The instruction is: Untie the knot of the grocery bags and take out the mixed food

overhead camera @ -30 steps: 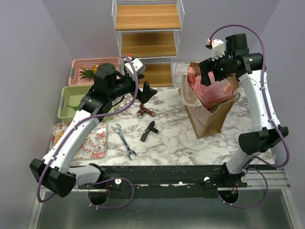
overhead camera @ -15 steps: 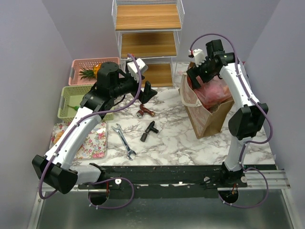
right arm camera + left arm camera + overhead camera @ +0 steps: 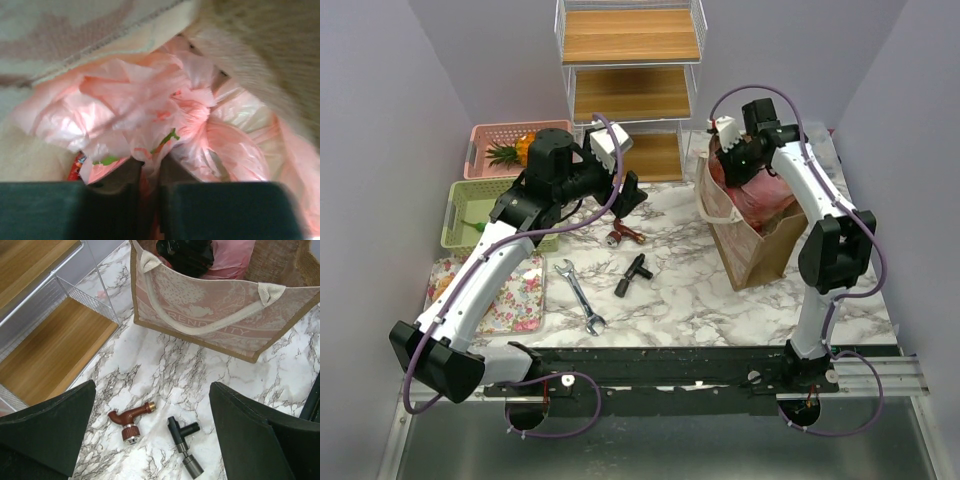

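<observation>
The stiff brown paper bag [image 3: 760, 250] stands at the right of the marble table, with the crinkly pink plastic bag [image 3: 767, 195] stuffed inside it. My right gripper [image 3: 728, 160] reaches down into the bag's mouth. In the right wrist view its fingers [image 3: 150, 170] are shut on a fold of the pink plastic bag [image 3: 125, 100], just below the bunched knot [image 3: 192, 112]. A red snack packet [image 3: 75, 167] peeks out at the lower left. My left gripper [image 3: 630, 195] hovers wide open over the table's middle, holding nothing [image 3: 152, 435]. The paper bag [image 3: 200, 315] lies ahead of it.
Under the left gripper lie a brown tap [image 3: 129, 421] and a black fitting [image 3: 182, 445]. A wrench [image 3: 582, 297] lies nearer the front. At the left are a pink basket [image 3: 485, 135] holding a pineapple, a green basket [image 3: 470, 210] and a floral tray [image 3: 510, 295]. A wire shelf [image 3: 630, 80] stands behind.
My right arm swung left and down into the paper bag, and its jaws closed on the pink plastic. The left arm shifted only slightly.
</observation>
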You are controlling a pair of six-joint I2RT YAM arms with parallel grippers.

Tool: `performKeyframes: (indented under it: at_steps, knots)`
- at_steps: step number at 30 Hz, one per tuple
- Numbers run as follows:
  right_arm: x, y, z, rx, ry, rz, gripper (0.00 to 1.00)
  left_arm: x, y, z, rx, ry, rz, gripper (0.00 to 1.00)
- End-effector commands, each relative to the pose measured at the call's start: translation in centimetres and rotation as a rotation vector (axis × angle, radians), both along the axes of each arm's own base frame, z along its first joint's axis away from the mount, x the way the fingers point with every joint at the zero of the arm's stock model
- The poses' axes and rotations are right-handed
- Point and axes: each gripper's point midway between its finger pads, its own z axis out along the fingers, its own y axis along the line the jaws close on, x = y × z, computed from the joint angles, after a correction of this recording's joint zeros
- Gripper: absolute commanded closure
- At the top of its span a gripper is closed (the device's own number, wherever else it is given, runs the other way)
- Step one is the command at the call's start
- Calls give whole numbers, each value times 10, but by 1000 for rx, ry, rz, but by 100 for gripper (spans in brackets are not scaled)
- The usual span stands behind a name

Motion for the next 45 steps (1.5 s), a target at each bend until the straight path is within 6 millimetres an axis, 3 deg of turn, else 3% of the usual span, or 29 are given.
performKeyframes:
  at_steps: [1,8,19,22,25,28,33,36,39,42,45]
  knots:
    - [-2,-4,29,7,-19,-26,99,4,4,15,-3,-28,28,2]
    - [-5,-5,134,87,-253,-67,99,-4,2,27,-36,-37,-5,2]
    - [-43,-17,238,156,-499,-118,99,-28,-12,66,-49,-149,-200,1]
    - [-56,-9,272,227,-581,-77,99,-38,-19,89,-89,-179,-272,2]
    - [-74,7,305,300,-656,38,99,-47,-25,125,-142,-228,-330,1]
    - [-93,24,325,314,-723,226,99,-56,-30,161,-178,-303,-375,1]
    - [-112,46,370,421,-847,373,99,-68,-35,201,-136,-485,-389,2]
    - [-128,65,382,522,-842,478,99,-71,-28,229,-141,-591,-346,2]
    - [-138,87,373,586,-784,549,99,-74,-23,240,-100,-654,-325,1]
    - [-149,119,351,588,-719,628,99,-63,-22,224,-1,-652,-266,2]
    - [-165,148,335,602,-678,701,99,-53,-21,187,60,-581,-244,1]
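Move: The knot of the pink grocery bag lies right at the right fingertips, about 2 cm ahead and a centimetre below, with thin plastic already between the pads. The tote around the bag has its middle roughly 6 cm back, 6 cm to the right and 3 cm below that hand; the rack's lowest shelf is some 12 cm ahead, 23 cm left and 14 cm below. From the left hand, the knot lies about 16 cm ahead, 24 cm right and 19 cm below. The pink grocery bag is pinched beside its knot as the right fingers finish closing, then hauled up out of the tote, some 34 cm with a lesser pull back; late on it is swung left as the wrist tips the fingers from downward to nearly level, pointing left. The open left hand rises about 25 cm and eases back, its fingers tilting up to face the knot. ##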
